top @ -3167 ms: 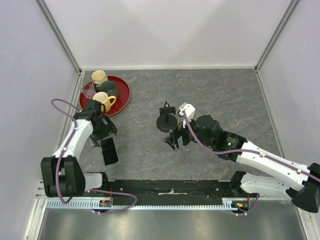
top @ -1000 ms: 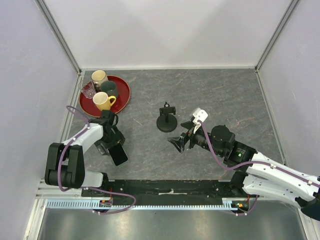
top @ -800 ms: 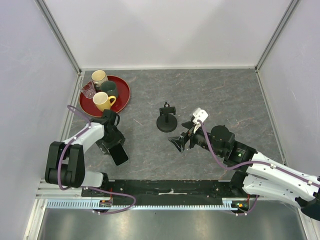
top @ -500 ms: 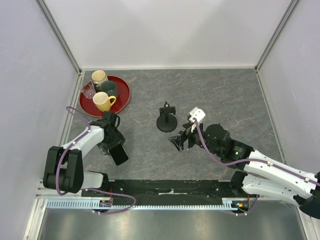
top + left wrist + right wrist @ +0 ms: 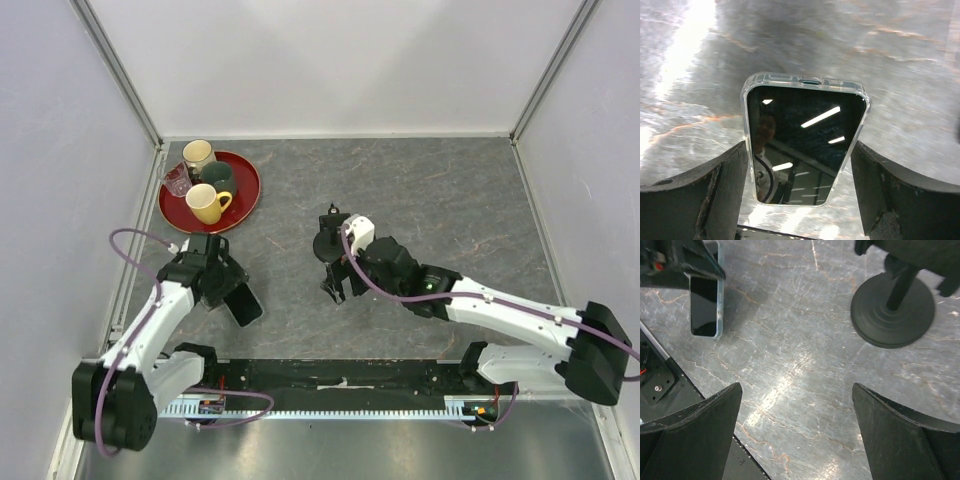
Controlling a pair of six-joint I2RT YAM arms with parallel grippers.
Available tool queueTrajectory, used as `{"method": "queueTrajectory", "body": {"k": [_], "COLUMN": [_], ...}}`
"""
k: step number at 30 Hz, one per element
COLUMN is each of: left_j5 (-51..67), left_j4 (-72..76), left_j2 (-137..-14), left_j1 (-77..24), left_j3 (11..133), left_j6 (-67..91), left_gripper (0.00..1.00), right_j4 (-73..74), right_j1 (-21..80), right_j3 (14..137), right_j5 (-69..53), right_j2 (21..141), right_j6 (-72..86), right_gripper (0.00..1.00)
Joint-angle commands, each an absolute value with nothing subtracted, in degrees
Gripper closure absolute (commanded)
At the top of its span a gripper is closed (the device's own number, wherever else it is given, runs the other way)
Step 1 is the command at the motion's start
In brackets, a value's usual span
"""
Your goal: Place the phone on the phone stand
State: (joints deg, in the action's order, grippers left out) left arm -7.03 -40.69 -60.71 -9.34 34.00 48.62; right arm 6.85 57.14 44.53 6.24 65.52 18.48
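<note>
The phone (image 5: 246,304), black with a clear case, sits between the fingers of my left gripper (image 5: 233,292) at the table's left front. In the left wrist view both fingers press the long edges of the phone (image 5: 802,135), so the left gripper (image 5: 799,147) is shut on it. The right wrist view shows the phone (image 5: 705,305) casting a shadow beside it. The phone stand (image 5: 330,243), black with a round base (image 5: 892,315), stands mid-table. My right gripper (image 5: 335,283) hovers open just in front of the stand, with bare table between its fingers (image 5: 796,387).
A red tray (image 5: 247,196) at the back left holds a yellow mug (image 5: 205,203), a cream mug (image 5: 198,155), a green mug (image 5: 218,177) and a small glass (image 5: 178,181). The black base rail (image 5: 330,375) runs along the near edge. Grey walls enclose the table.
The left gripper closed on the phone and its arm swung, carrying the phone slightly right. The right gripper moved down, still open.
</note>
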Motion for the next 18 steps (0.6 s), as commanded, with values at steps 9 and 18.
{"method": "queueTrajectory", "body": {"k": [9, 18], "left_j5": [12.12, 18.45], "left_j4": [-32.61, -31.11], "left_j2": [-40.79, -33.32], "left_j1": [-9.32, -9.32], "left_j3": [34.37, 31.56], "left_j6": [58.18, 64.67], "left_gripper": [0.98, 0.98], "right_j4": [-4.91, -23.89], "right_j1": [62.22, 68.11], "right_j3": [49.05, 45.44], "right_j5": [0.09, 2.46], "right_j2": [76.28, 81.73], "right_j6": [23.99, 29.87], "right_gripper": [0.02, 0.02]}}
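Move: The left hand already pinches the phone by its long edges just off the table, the phone's middle about 4 cm back and 3 cm right of it. The open right gripper waits some 29 cm to the left hand's right, about level fore-and-aft and 12 cm higher; the phone stand is about 29 cm right and 12 cm forward. From the right hand the phone lies roughly 27 cm left, 2 cm back and 13 cm lower, the stand about 13 cm ahead, 1 cm left. Keeping its edge pinch on the phone, the left hand lifts it quickly by about 9 cm, drifting right towards the right gripper while the fingers swing some 30 degrees out to point more forward and right. The wide-open right hand comes to meet it, travelling left and somewhat back past the front of the stand, dipping slightly and then levelling off, and turning a little counter-clockwise. ##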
